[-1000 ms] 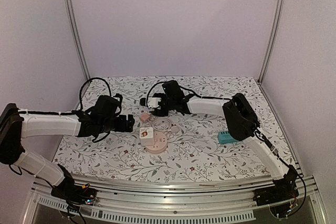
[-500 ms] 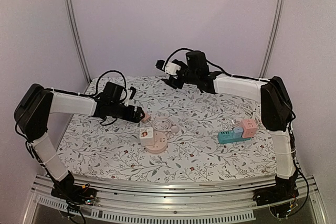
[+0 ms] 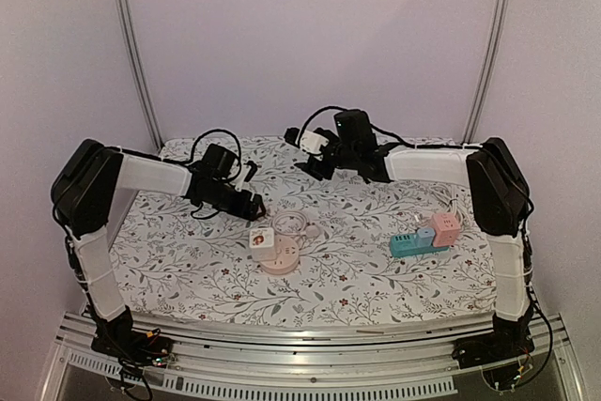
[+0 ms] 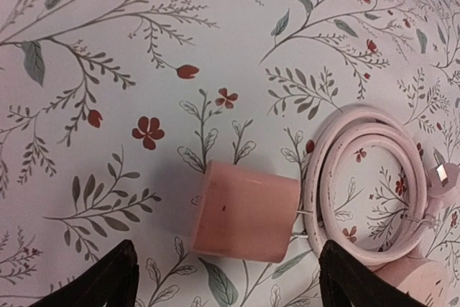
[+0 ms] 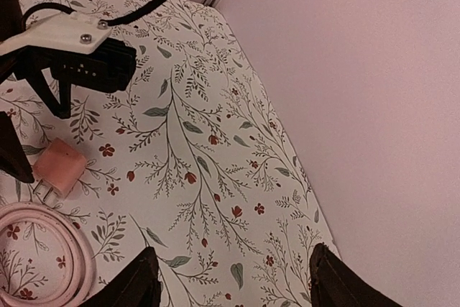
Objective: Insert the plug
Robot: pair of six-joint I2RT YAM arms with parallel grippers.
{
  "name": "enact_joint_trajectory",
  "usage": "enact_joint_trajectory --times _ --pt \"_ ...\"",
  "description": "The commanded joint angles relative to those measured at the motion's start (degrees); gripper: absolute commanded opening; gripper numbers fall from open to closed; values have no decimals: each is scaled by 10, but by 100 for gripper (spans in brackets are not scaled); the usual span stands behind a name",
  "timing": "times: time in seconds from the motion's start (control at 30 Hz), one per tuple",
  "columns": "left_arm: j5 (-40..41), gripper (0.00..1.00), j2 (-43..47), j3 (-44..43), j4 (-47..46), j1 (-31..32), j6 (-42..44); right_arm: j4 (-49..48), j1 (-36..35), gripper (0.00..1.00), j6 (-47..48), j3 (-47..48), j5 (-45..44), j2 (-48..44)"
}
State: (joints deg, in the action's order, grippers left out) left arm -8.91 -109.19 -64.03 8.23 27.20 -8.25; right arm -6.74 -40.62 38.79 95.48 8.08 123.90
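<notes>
The plug [image 4: 246, 211] is a small pink block lying on its side on the floral tablecloth, its two prongs pointing at a coiled pink cable [image 4: 366, 181]. My left gripper [image 4: 230, 282] is open just above the table, one finger on each side of the plug and not touching it. In the top view this gripper [image 3: 252, 204] covers the plug. My right gripper [image 3: 315, 149] hangs open and empty above the back of the table. Its wrist view shows the plug [image 5: 59, 165] far below. A round pink socket base [image 3: 282, 258] carries a white cube [image 3: 262, 241].
A teal power strip [image 3: 411, 246] with a pink cube adapter [image 3: 445, 227] sits at the right. The cable coil [image 3: 295, 224] lies just behind the socket base. Pale walls and metal posts close the table in at the back and sides.
My left gripper has reached right to the plug and narrowed a little. My right gripper has left the plug area, risen toward the back wall, then come down slightly.
</notes>
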Motion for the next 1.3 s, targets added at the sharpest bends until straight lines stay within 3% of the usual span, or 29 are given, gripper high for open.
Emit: enact_joint_trajectory --times 0.0,0.27,0.4,0.57,0.97,1.27 --pt "-11 87 -21 -24 36 10 10 -26 -2 71 -17 -23 3 -47" --pt "10 81 -62 -64 47 17 5 -32 -2 71 -18 -57 9 -63" --pt "17 73 -77 -81 56 17 2 -37 -2 70 -19 -72 7 -72" --pt "17 54 -71 -77 52 20 -2 -41 -3 70 -15 -82 2 -75" --pt "66 27 -11 -55 64 38 -11 -52 -3 70 -50 -79 -16 -77" --pt "87 24 80 -12 20 53 8 -51 -3 74 -184 -70 -77 -98"
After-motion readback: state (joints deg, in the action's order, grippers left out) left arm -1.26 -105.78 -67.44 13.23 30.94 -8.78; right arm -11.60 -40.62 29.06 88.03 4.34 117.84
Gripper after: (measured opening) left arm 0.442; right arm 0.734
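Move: The pink plug sits almost under the open left gripper, about 1 cm ahead, 2 cm to its right and 2 cm below. The cable coil lies about 5 cm back and 9 cm right of that gripper; the white cube is some 12 cm back and 3 cm right, and the round pink strip about 13 cm back and 7 cm right. From the right gripper, the plug is roughly 16 cm left, 5 cm back and 16 cm lower. Ease the left gripper down about 2 cm with a slight shift right and forward, so the open fingers straddle the pink plug. Close them onto its sides until they stop about half open, hold briefly, then lift about 5 cm nearly straight up. Let the empty right gripper drift a couple of centimetres right and up, starting to turn slightly clockwise. ##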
